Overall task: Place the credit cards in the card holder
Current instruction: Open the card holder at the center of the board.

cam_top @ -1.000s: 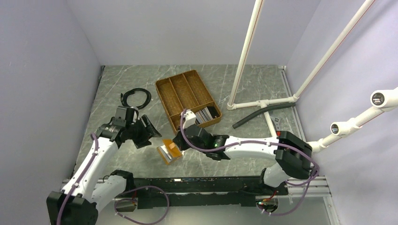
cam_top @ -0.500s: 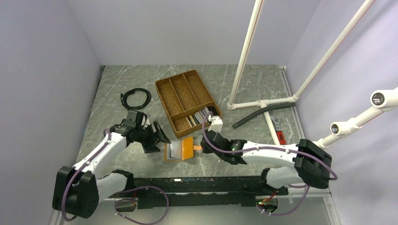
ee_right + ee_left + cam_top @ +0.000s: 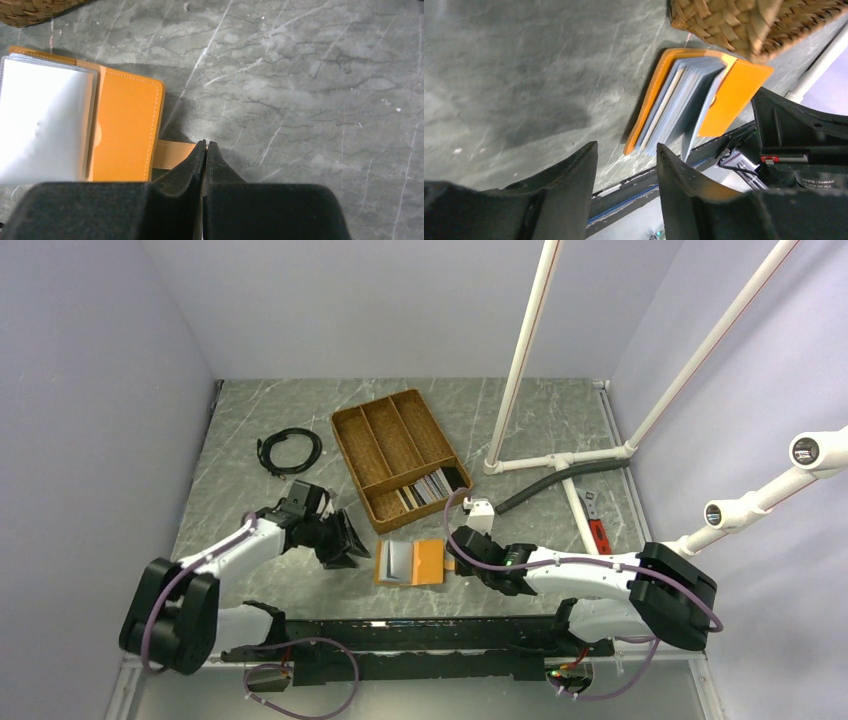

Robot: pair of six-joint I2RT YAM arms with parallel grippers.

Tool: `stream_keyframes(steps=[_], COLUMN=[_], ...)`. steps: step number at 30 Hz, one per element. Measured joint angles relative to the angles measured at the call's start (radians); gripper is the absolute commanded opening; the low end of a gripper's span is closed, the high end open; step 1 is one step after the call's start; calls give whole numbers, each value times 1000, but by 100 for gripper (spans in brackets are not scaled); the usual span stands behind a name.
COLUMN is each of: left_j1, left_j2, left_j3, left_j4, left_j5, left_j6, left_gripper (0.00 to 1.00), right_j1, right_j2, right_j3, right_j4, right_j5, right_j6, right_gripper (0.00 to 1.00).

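Observation:
The card holder [image 3: 410,562] lies open on the marble table, orange covers spread and pale sleeves [image 3: 45,120] facing up. My right gripper [image 3: 458,560] sits at its right edge, shut [image 3: 205,145] on the holder's tan strap [image 3: 172,155]. My left gripper [image 3: 352,543] hovers just left of the holder, open and holding nothing. In the left wrist view its fingertips [image 3: 626,147] frame the near corner of the card holder [image 3: 689,95]. Several credit cards [image 3: 428,488], grey and dark, stand in the near compartment of the wicker tray [image 3: 400,455].
A coiled black cable [image 3: 290,450] lies at the back left. A white pipe frame [image 3: 560,458], a black hose [image 3: 545,485] and a red tool [image 3: 598,533] occupy the right side. The tray's corner [image 3: 734,25] is close behind the holder. The black rail [image 3: 450,630] borders the near edge.
The right gripper has dragged the card holder rightward and it now lies flat open. The left gripper followed to the right and its fingers narrowed somewhat.

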Motion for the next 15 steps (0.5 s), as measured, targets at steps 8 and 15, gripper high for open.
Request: stream_keyframes(steps=[8,15], left_j1=[-16,-56], left_j2=[192,289], left_j3=[-55,-152], left_j4=[227,575], left_j5=[134,262], left_j6=[-20,-136], left_gripper=[40,10], right_j1=[-3,-4], right_j2=[0,0], right_j3=[0,-1], right_j4=[42,53], right_j5=[-31,-39], right_j6=[-44,-60], right_gripper=[0,0])
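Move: From the left hand, the open card holder's middle lies about 10 cm to the right, 1 cm back and 3 cm below, with its near cover edge only some 4 cm to the right. The woven tray's middle is about 22 cm ahead of that hand and 8 cm right, and the cards in the tray are about 17 cm ahead and 13 cm right. From the right hand, already holding the holder's strap, the holder's middle is about 8 cm left, level fore and aft, and 1 cm lower. The left fingertips come to the holder's left orange cover edge and narrow from half open to nearly shut around it. That hand first drops almost 3 cm, then runs to the right, about 5 cm in all, its fingers tilting some 15 degrees flatter towards the holder. Strap still pinched, the right hand eases about 1 cm left towards the holder. ##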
